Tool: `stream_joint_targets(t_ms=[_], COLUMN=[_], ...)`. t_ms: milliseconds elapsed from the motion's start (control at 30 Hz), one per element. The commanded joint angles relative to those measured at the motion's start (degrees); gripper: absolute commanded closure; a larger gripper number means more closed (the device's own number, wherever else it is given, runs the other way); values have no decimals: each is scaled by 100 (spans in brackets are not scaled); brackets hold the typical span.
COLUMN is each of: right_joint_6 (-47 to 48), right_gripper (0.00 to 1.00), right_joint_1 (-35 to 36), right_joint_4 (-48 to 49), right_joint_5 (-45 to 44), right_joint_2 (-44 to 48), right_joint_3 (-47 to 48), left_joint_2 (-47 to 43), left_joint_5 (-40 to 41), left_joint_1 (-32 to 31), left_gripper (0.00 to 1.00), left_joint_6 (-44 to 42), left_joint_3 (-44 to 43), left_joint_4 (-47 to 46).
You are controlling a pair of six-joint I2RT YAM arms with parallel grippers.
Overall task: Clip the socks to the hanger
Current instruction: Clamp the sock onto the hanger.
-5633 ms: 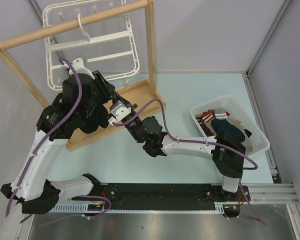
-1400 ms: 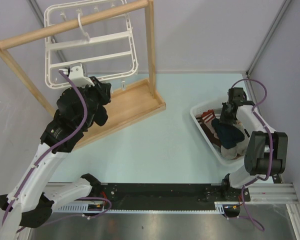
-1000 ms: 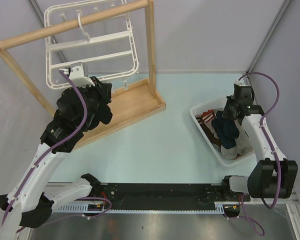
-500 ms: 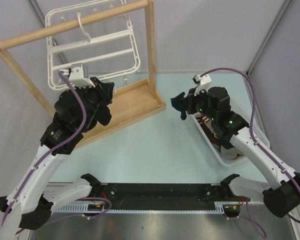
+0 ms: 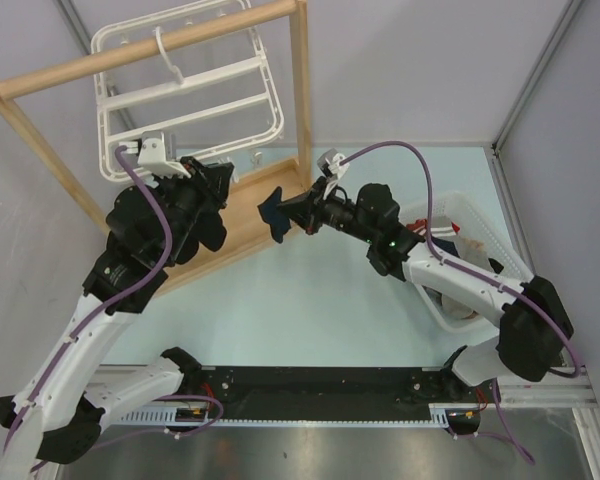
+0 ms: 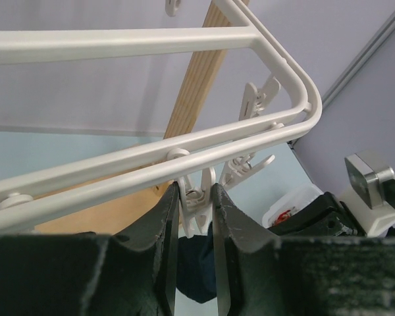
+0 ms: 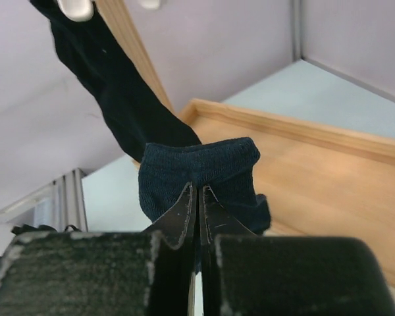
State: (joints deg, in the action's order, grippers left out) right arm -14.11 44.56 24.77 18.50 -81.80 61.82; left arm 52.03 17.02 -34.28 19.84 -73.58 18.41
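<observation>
The white hanger [image 5: 185,95] hangs from the wooden stand's bar. My left gripper [image 5: 220,178] is at its lower edge, shut on a white clip [image 6: 196,197] under the hanger rail [image 6: 184,155]. My right gripper [image 5: 286,213] is shut on a dark navy sock [image 5: 272,214], held in the air just right of the left gripper. In the right wrist view the jaws pinch the sock's cuff [image 7: 197,168]. The sock also shows below the clip in the left wrist view [image 6: 196,270]. A black sock [image 7: 99,72] hangs from a clip at upper left.
The wooden frame stand [image 5: 302,100] with its flat base [image 5: 250,215] stands behind and under the grippers. A white basket [image 5: 500,250] with garments sits at the right, partly behind the right arm. More clips [image 6: 260,99] dangle from the hanger's corner.
My right arm has swung left from the basket, carrying the navy sock to just beside the left gripper. The left arm has stayed at the hanger's lower edge.
</observation>
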Motion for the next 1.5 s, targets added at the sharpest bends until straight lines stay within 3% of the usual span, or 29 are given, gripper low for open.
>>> stream_joint_targets(t_ms=[0,500,1067,1467], right_joint_6=[-470,-452,-1305,-1419], right_gripper=[100,100,100,100], right_joint_1=[141,563,185,97], right_joint_4=[1590,2101,2901,3033], right_joint_5=[347,514,1226,1244], right_joint_2=[-248,-978,-1119,-1136], right_joint_3=[119,910,963,963], left_joint_2=[-105,-149,-184,-211], left_joint_5=[-330,-506,-533,-533], left_joint_1=[-26,-26,-26,-26], left_gripper=[100,100,100,100], left_joint_6=[-112,-15,3,-24], left_joint_3=[98,239,265,204], left_joint_4=[-286,-374,-391,-347])
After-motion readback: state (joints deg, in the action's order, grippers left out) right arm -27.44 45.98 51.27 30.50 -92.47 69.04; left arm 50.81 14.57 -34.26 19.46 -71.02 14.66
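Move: The right hand already pinches the navy sock. The clip it is bound for lies about 10 cm to its left, 2 cm back and some 11 cm higher, squeezed open between the left fingertips. The next free clip sits roughly 5 cm left, 2 cm ahead and 11 cm up; a sock already hung dangles about 14 cm left and 4 cm back, near hand height. From the left hand, the navy sock is some 8 cm right, 2 cm ahead and 12 cm below. Still pinching the navy sock, the right hand lifts it about 7 cm towards the open clip, at first also swinging some 6 cm left and drawing back a little, then rising on with a slight drift right. Its wrist tips the fingers upward and turns counter-clockwise, each by 15 to 20 degrees. The left fingers keep squeezing the clip, nearly still. ##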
